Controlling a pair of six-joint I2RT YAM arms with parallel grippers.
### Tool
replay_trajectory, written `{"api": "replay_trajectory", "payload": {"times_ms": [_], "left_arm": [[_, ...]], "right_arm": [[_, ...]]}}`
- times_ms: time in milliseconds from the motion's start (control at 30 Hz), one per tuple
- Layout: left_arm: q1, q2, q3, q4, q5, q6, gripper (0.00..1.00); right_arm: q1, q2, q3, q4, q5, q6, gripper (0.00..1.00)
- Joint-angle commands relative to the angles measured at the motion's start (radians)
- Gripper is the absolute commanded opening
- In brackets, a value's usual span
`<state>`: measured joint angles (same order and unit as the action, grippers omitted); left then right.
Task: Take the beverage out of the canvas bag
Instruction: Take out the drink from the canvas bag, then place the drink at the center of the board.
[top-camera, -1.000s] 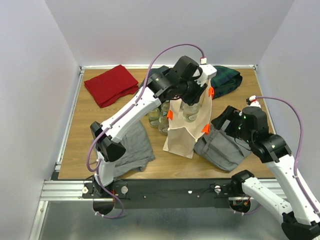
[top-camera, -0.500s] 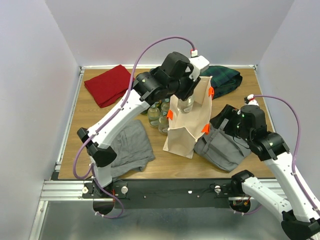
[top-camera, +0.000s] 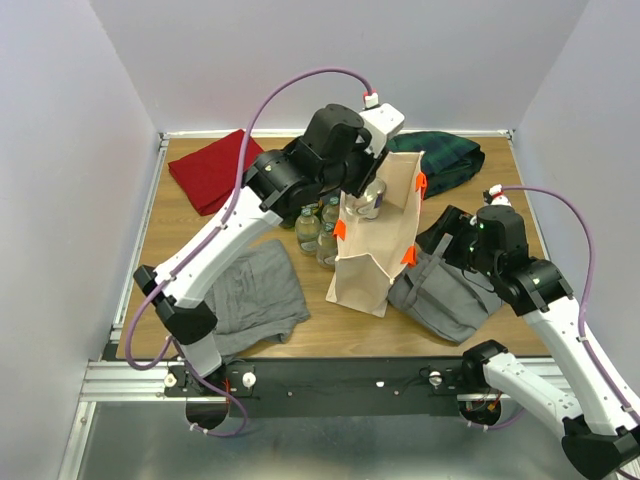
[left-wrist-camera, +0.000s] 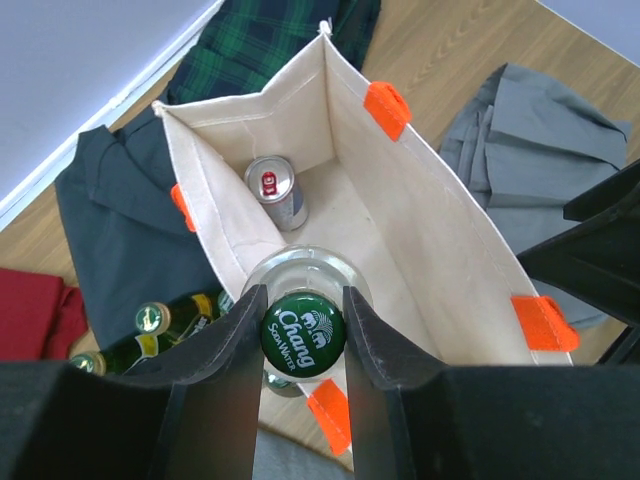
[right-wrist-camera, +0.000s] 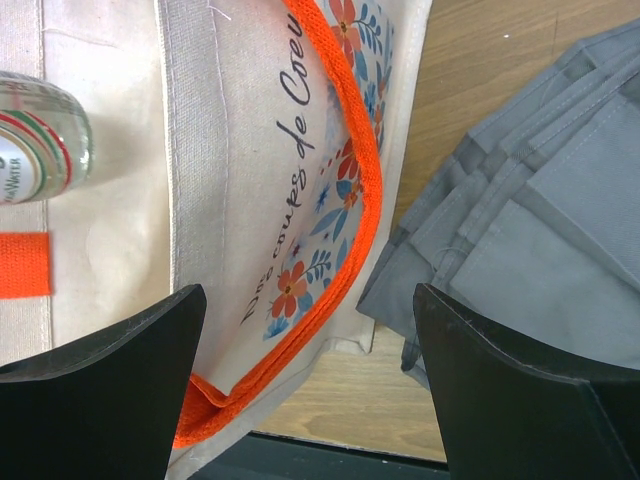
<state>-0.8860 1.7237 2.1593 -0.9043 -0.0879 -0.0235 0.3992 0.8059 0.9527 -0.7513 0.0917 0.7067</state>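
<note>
The beige canvas bag (top-camera: 378, 250) with orange handles stands mid-table; its open mouth shows in the left wrist view (left-wrist-camera: 400, 190). My left gripper (left-wrist-camera: 302, 340) is shut on the neck of a clear glass bottle (left-wrist-camera: 303, 335) with a green Chang cap, held above the bag's mouth (top-camera: 372, 197). A silver can (left-wrist-camera: 276, 190) lies at the bag's bottom. My right gripper (right-wrist-camera: 310, 390) is open beside the bag's printed side (right-wrist-camera: 290, 180) and orange handle, over the wood, touching nothing.
Several green-capped bottles (top-camera: 318, 232) stand left of the bag. Grey folded clothes (top-camera: 450, 290) lie right of it, a grey cloth (top-camera: 255, 295) front left, a red cloth (top-camera: 220, 168) back left, a dark plaid cloth (top-camera: 450, 160) back right.
My left gripper has risen and shifted left with the bottle, lifting it out of the bag's mouth. The right arm has barely moved.
</note>
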Motion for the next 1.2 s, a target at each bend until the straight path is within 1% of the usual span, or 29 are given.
{"api": "replay_trajectory", "payload": {"times_ms": [0, 133, 367, 533, 733, 867, 1000, 1167], "left_arm": [[-0.005, -0.150, -0.082, 0.225, -0.072, -0.015, 0.00], [-0.002, -0.194, -0.114, 0.252, -0.119, -0.027, 0.00], [0.024, -0.246, -0.153, 0.258, -0.128, -0.023, 0.00], [0.074, -0.318, -0.231, 0.295, -0.138, -0.027, 0.00], [0.130, -0.363, -0.259, 0.289, -0.138, -0.033, 0.00], [0.139, -0.383, -0.282, 0.294, -0.159, -0.032, 0.00], [0.147, -0.427, -0.383, 0.349, -0.197, -0.039, 0.00], [0.179, -0.463, -0.426, 0.355, -0.204, -0.058, 0.00]], "right_arm": [[0.004, -0.011, 0.001, 0.023, -0.017, 0.005, 0.93], [0.003, -0.016, 0.000, 0.017, -0.012, 0.005, 0.93], [0.004, -0.013, -0.009, 0.027, -0.015, 0.010, 0.93], [0.003, -0.011, -0.014, 0.033, -0.020, 0.014, 0.93], [0.004, -0.005, -0.017, 0.040, -0.027, 0.017, 0.93], [0.004, -0.004, -0.020, 0.043, -0.030, 0.019, 0.93], [0.003, -0.005, -0.023, 0.041, -0.029, 0.019, 0.93], [0.004, -0.008, -0.026, 0.036, -0.029, 0.019, 0.93]]}}
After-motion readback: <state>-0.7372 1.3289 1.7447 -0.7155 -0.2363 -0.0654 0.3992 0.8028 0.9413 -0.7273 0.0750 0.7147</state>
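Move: My left hand already holds the last bottle by its cap, just over the bag's left rim. I'm taking it to the standing bottles, about 9 cm left, 3 cm farther out and 28 cm below. The canvas bag's middle is some 6 cm right and level ahead, 24 cm down; the can inside is about 7 cm right, 7 cm ahead and 32 cm down. From my right hand the standing bottles are about 30 cm left, 9 cm ahead and 13 cm below. Keeping my grip on the green cap, I swing the hanging bottle about 12 cm left with my left hand, away from the bag and out above the standing bottles. I rise some 4 cm on the way, then sink about 1 cm at the end, while my wrist turns roughly 15 degrees counter-clockwise and tips up a little. ##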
